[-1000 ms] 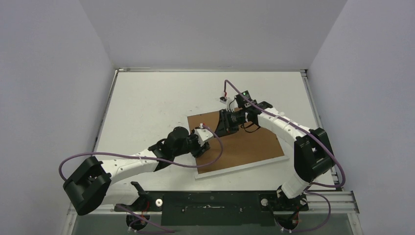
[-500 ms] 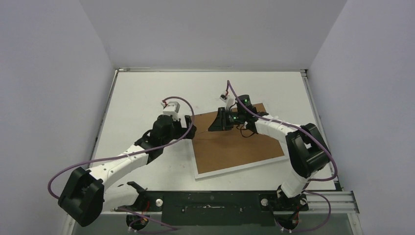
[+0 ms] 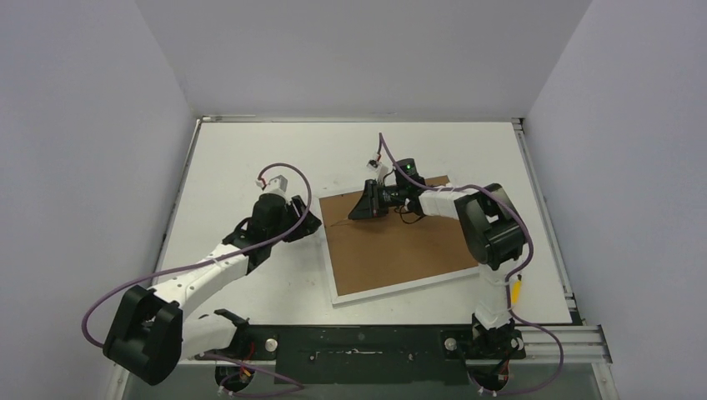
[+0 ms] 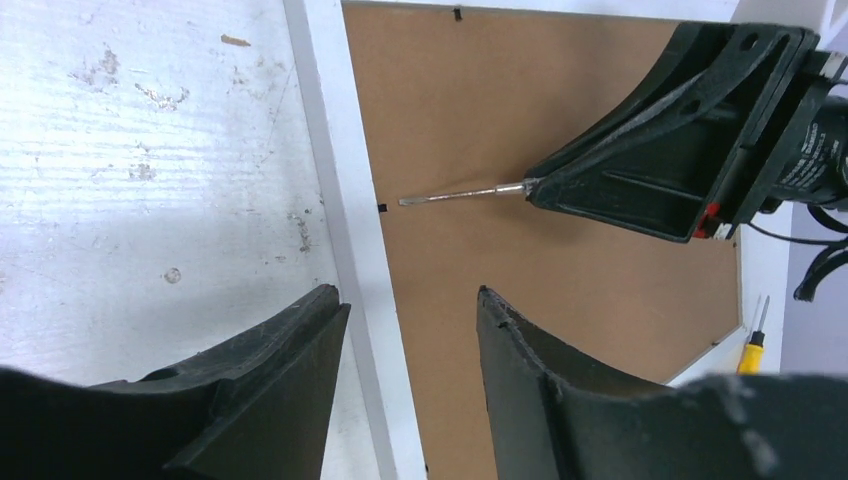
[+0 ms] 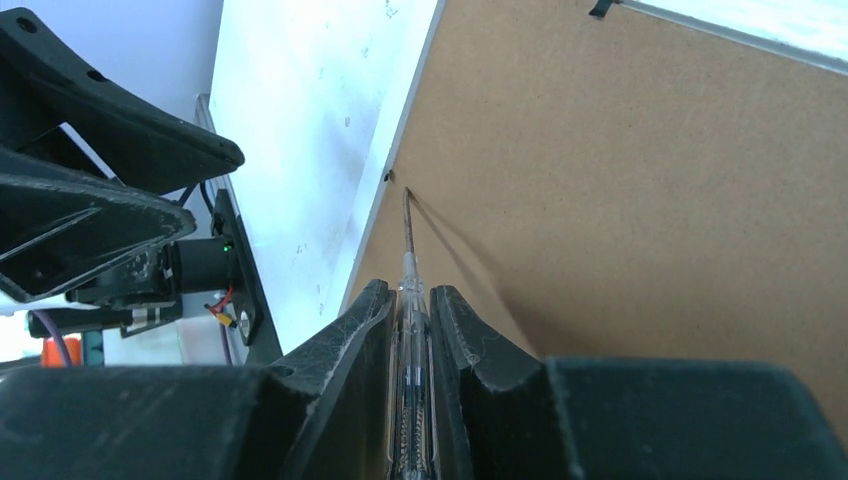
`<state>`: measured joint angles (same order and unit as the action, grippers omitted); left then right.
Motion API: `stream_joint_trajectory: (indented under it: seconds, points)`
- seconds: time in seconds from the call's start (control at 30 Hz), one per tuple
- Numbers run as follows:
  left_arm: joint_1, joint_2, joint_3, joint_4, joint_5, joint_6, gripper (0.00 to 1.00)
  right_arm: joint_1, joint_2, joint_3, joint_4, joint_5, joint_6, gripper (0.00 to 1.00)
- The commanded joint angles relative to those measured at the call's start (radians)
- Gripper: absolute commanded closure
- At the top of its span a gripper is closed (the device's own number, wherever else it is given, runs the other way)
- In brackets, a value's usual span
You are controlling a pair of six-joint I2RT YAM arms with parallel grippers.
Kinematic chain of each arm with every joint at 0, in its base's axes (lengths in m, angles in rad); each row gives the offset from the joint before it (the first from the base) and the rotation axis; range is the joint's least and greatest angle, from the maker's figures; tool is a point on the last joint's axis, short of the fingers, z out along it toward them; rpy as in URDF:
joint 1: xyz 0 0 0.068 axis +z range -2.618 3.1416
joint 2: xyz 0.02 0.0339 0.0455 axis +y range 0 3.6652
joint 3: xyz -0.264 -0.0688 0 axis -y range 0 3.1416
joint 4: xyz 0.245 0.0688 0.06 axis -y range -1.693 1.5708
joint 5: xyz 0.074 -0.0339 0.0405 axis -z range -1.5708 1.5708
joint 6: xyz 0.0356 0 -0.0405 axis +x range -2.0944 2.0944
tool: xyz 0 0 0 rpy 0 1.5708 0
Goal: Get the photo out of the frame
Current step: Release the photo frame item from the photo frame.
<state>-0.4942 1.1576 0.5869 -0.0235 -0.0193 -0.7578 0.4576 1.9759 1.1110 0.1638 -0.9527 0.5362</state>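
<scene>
The frame [image 3: 402, 286] lies face down, its brown backing board [image 3: 400, 246] up inside the white border [image 4: 350, 200]. The photo is hidden under the board. My right gripper [image 3: 358, 208] is shut on a clear-handled screwdriver [image 5: 410, 262]. The screwdriver's metal tip [image 4: 420, 199] rests on the board close to a small black tab [image 5: 388, 176] at the left edge. My left gripper [image 4: 408, 296] hangs open above the frame's left border, one finger over the table and the other over the board, with nothing between them.
A yellow-handled screwdriver [image 4: 752, 345] lies on the table past the frame's right side. More black tabs [image 4: 456, 14] sit along the board's edges. White scuffed tabletop [image 3: 250, 167] spreads to the left and behind. Walls enclose the table.
My left arm has pulled off the board to the frame's left edge, and its jaws now stand apart. The right gripper has carried the screwdriver toward the board's left edge.
</scene>
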Motion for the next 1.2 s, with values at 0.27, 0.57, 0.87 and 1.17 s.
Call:
stream_joint_trajectory:
  seconds: [0.27, 0.57, 0.87, 1.17]
  points:
    - [0.084, 0.165, 0.013, 0.111, 0.168, -0.051, 0.65, -0.007, 0.104, 0.078, 0.085, -0.099, 0.056, 0.95]
    - [0.136, 0.237, 0.027, 0.143, 0.231, -0.031, 0.68, -0.004, 0.121, 0.084, 0.073, -0.113, 0.054, 0.95]
    - [0.149, 0.294, 0.037, 0.186, 0.267, -0.032, 0.7, 0.005, 0.128, 0.096, 0.059, -0.109, 0.05, 0.95]
    - [0.157, 0.355, 0.062, 0.214, 0.296, -0.031, 0.74, 0.019, 0.147, 0.105, 0.071, -0.107, 0.059, 0.95]
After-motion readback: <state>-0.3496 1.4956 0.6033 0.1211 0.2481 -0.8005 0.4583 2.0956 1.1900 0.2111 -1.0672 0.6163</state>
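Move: The left hand goes for the frame's left rail, some 8 cm below, roughly 2 cm ahead and 1 cm to its right. The small black tab on that rail's inner edge lies about 3 cm ahead, 2 cm right and 9 cm down. From the right hand, holding the screwdriver, that tab is about 7 cm left, 1 cm back and 4 cm below; a second tab, on the far rail, lies about 6 cm ahead and 3 cm left. Downward, the left hand sinks about 7 cm and slightly forward onto the frame's left rail, tipping its fingers some 15 degrees steeper and narrowing them to about half their gap, one on each side of the rail. The right hand keeps its grip on the screwdriver and eases it about 1 cm left, a touch lower, bringing the blade tip against the black tab. ##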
